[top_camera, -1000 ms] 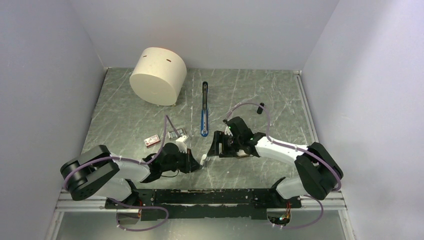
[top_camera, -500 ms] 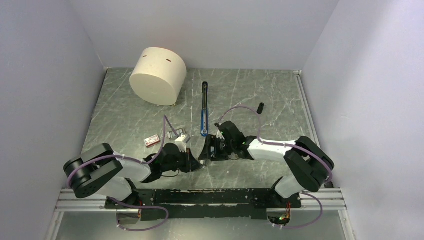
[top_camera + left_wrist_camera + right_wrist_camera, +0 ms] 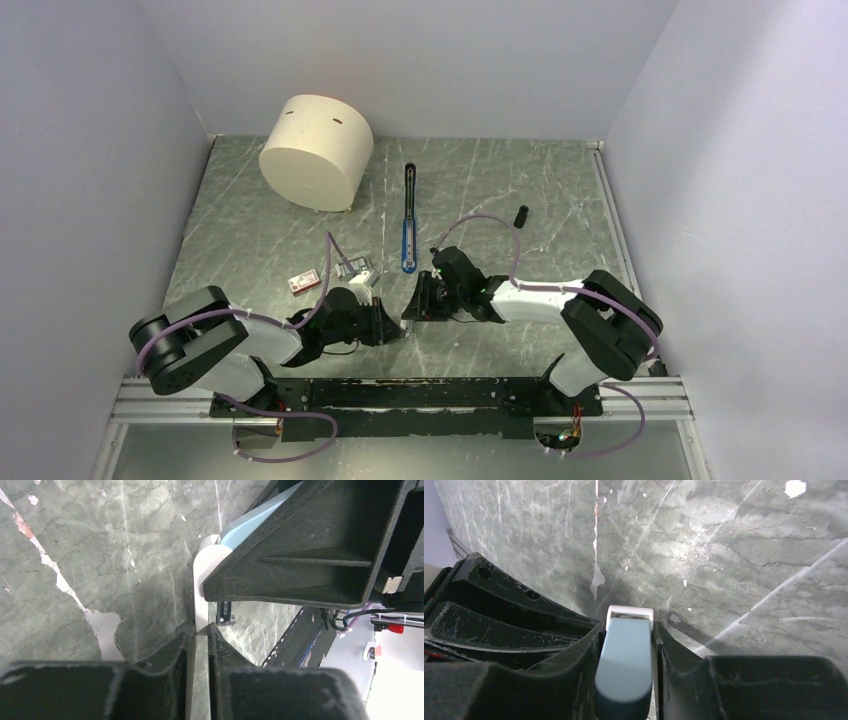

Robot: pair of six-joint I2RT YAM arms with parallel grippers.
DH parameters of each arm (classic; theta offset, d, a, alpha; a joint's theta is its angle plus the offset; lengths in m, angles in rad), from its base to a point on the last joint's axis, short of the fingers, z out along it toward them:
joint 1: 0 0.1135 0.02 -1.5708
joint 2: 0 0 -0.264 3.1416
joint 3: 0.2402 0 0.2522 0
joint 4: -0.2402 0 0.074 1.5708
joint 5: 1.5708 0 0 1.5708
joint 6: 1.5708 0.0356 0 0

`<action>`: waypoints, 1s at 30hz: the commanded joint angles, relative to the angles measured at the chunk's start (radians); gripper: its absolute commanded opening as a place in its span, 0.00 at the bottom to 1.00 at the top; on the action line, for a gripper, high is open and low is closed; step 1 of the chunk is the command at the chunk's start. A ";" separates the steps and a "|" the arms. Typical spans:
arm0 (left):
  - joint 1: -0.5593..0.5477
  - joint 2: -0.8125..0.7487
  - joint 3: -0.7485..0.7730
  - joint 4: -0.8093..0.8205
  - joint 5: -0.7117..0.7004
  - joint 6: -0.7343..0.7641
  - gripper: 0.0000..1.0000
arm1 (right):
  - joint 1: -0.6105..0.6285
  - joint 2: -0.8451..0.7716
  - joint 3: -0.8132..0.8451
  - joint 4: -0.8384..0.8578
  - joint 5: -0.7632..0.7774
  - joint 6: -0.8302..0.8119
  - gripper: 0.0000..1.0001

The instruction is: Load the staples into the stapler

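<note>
A long blue tool (image 3: 407, 238) lies at the table's middle, its black arm stretched toward the back. The staples (image 3: 349, 267) sit as a small silver block left of it, with the red-and-white box (image 3: 303, 283) further left. Both grippers meet in front of the blue tool. My left gripper (image 3: 397, 327) (image 3: 201, 628) pinches the thin white edge of the small pale-blue stapler. My right gripper (image 3: 409, 309) (image 3: 627, 630) is shut on the same stapler (image 3: 624, 665) from the other side, its fingers pressed against both flanks. Neither wrist view shows the staples.
A large cream cylinder (image 3: 316, 150) stands at the back left. A small black cylinder (image 3: 521, 214) lies right of the blue tool. Grey walls close in the table on three sides.
My right gripper has slid left to meet the left one and its jaws have closed from wide open onto the pale-blue stapler. The left arm has barely moved.
</note>
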 commanded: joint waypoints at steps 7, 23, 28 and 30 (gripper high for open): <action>-0.009 -0.051 0.010 -0.036 -0.011 0.038 0.37 | 0.003 0.002 0.096 -0.208 0.100 -0.058 0.32; -0.008 -0.318 0.019 -0.290 -0.108 0.086 0.70 | -0.115 0.151 0.384 -0.580 0.449 -0.331 0.34; -0.008 -0.389 0.033 -0.375 -0.154 0.114 0.75 | -0.173 0.240 0.472 -0.588 0.446 -0.396 0.36; -0.007 -0.395 0.029 -0.368 -0.156 0.114 0.77 | -0.189 0.285 0.527 -0.601 0.437 -0.423 0.37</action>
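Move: The light-blue mini stapler is already between both hands' fingertips, within about 1 cm of each hand point. The right hand will take it to the bare table some 11 cm ahead, 8 cm right and a little below. From the right hand, the opened blue stapler's middle lies about 25 cm straight ahead, a few centimetres lower; the beige block, hidden under that arm, is about 18 cm right and 3 cm ahead. The left hand lets go and rises while the right carries the mini stapler about 11 cm forward, 8 right. ##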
